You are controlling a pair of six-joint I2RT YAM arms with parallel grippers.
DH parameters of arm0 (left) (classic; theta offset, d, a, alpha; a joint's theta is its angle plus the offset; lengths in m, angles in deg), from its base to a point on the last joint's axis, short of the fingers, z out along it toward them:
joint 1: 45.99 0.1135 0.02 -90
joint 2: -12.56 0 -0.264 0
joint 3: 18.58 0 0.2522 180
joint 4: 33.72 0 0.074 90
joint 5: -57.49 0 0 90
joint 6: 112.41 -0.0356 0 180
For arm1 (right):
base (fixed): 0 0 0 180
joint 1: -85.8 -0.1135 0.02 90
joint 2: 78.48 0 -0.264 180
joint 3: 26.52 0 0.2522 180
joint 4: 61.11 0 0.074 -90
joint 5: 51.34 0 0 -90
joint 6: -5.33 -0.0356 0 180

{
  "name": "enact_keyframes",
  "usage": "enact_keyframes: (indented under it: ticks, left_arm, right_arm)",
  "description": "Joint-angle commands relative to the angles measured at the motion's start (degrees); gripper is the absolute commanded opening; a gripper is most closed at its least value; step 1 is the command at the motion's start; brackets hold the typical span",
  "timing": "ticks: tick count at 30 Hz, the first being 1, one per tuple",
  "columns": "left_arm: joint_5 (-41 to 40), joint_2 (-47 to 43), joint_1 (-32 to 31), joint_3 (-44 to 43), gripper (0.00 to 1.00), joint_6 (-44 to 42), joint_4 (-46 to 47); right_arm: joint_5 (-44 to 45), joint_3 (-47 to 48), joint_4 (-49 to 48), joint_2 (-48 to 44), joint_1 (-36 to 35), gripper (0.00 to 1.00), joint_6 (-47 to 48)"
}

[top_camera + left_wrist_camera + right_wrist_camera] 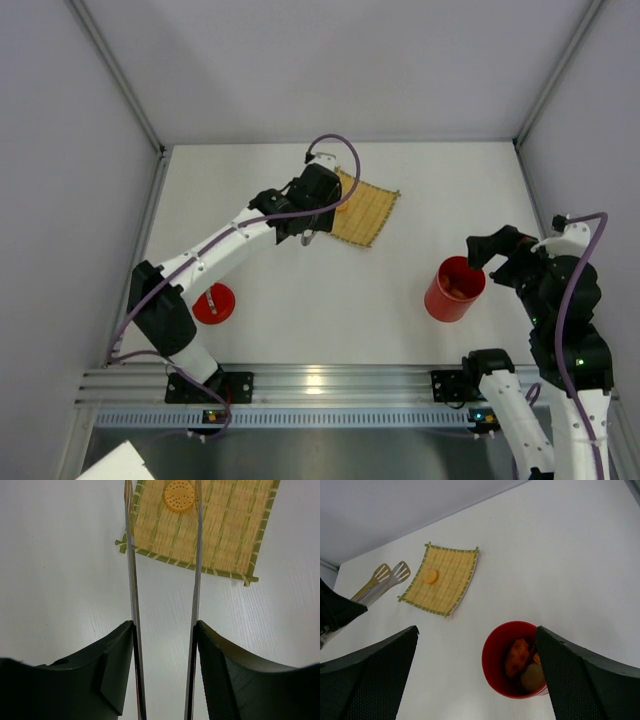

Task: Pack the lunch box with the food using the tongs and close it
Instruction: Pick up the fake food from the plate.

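The silvery tongs point(131, 580) run forward between my left gripper's point(165, 645) fingers, which are shut on their two arms. The tong arms stand apart, their tips on either side of a round orange piece of food point(179, 495) on the yellow woven mat point(225, 530). The red lunch box point(496, 655) stands upright and uncovered, with several food pieces point(517, 656) inside. My right gripper point(477, 675) hangs open well above and to the right of it, one finger over its right rim. The red lid point(213, 303) lies near the left arm's base.
The mat point(365, 212) lies at the back middle of the white table, the lunch box point(455, 288) at the front right. Grey walls close in the left, back and right sides. A metal rail point(320, 385) runs along the near edge.
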Motion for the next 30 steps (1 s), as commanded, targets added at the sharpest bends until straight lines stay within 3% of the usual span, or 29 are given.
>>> enact_keyframes:
  ticks: [1, 13, 30]
  left_arm:
    - [3.4, 1.3, 2.5, -0.3, 0.57, 0.9, 5.7]
    - [8.2, 9.8, 4.8, -3.2, 0.6, -0.7, 10.8]
    - [8.3, 15.9, 5.3, -6.5, 0.57, -0.8, 10.4]
  right_arm:
    - [-0.4, -0.5, -4.1, 0.5, 0.7, 0.99, 0.3]
    - [-0.4, -1.4, -4.6, 0.8, 0.8, 0.99, 0.6]
    - [-0.2, -1.5, -4.1, 0.7, 0.7, 0.99, 1.3]
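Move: The last piece of fake food, a round cracker, lies roughly 17 cm ahead of my left hand, 6 cm to its right and 20 cm below; that hand already holds the tongs, whose tips reach out that way. It lies on the left part of the woven mat, whose middle is about 3 cm farther right. The red cup stands some 8 cm back and 34 cm right of my left hand. From my right hand the cracker is around 32 cm ahead and 29 cm left. I keep the half-open tongs in my left hand and bring their tips down over the cracker: about 5 cm forward, most of it early, and about 8 cm down all the while, easing a couple of centimetres right in the middle. My wrist tips some 10 degrees further down, and I neither close nor open my fingers; the blades stay either side of the cracker. ##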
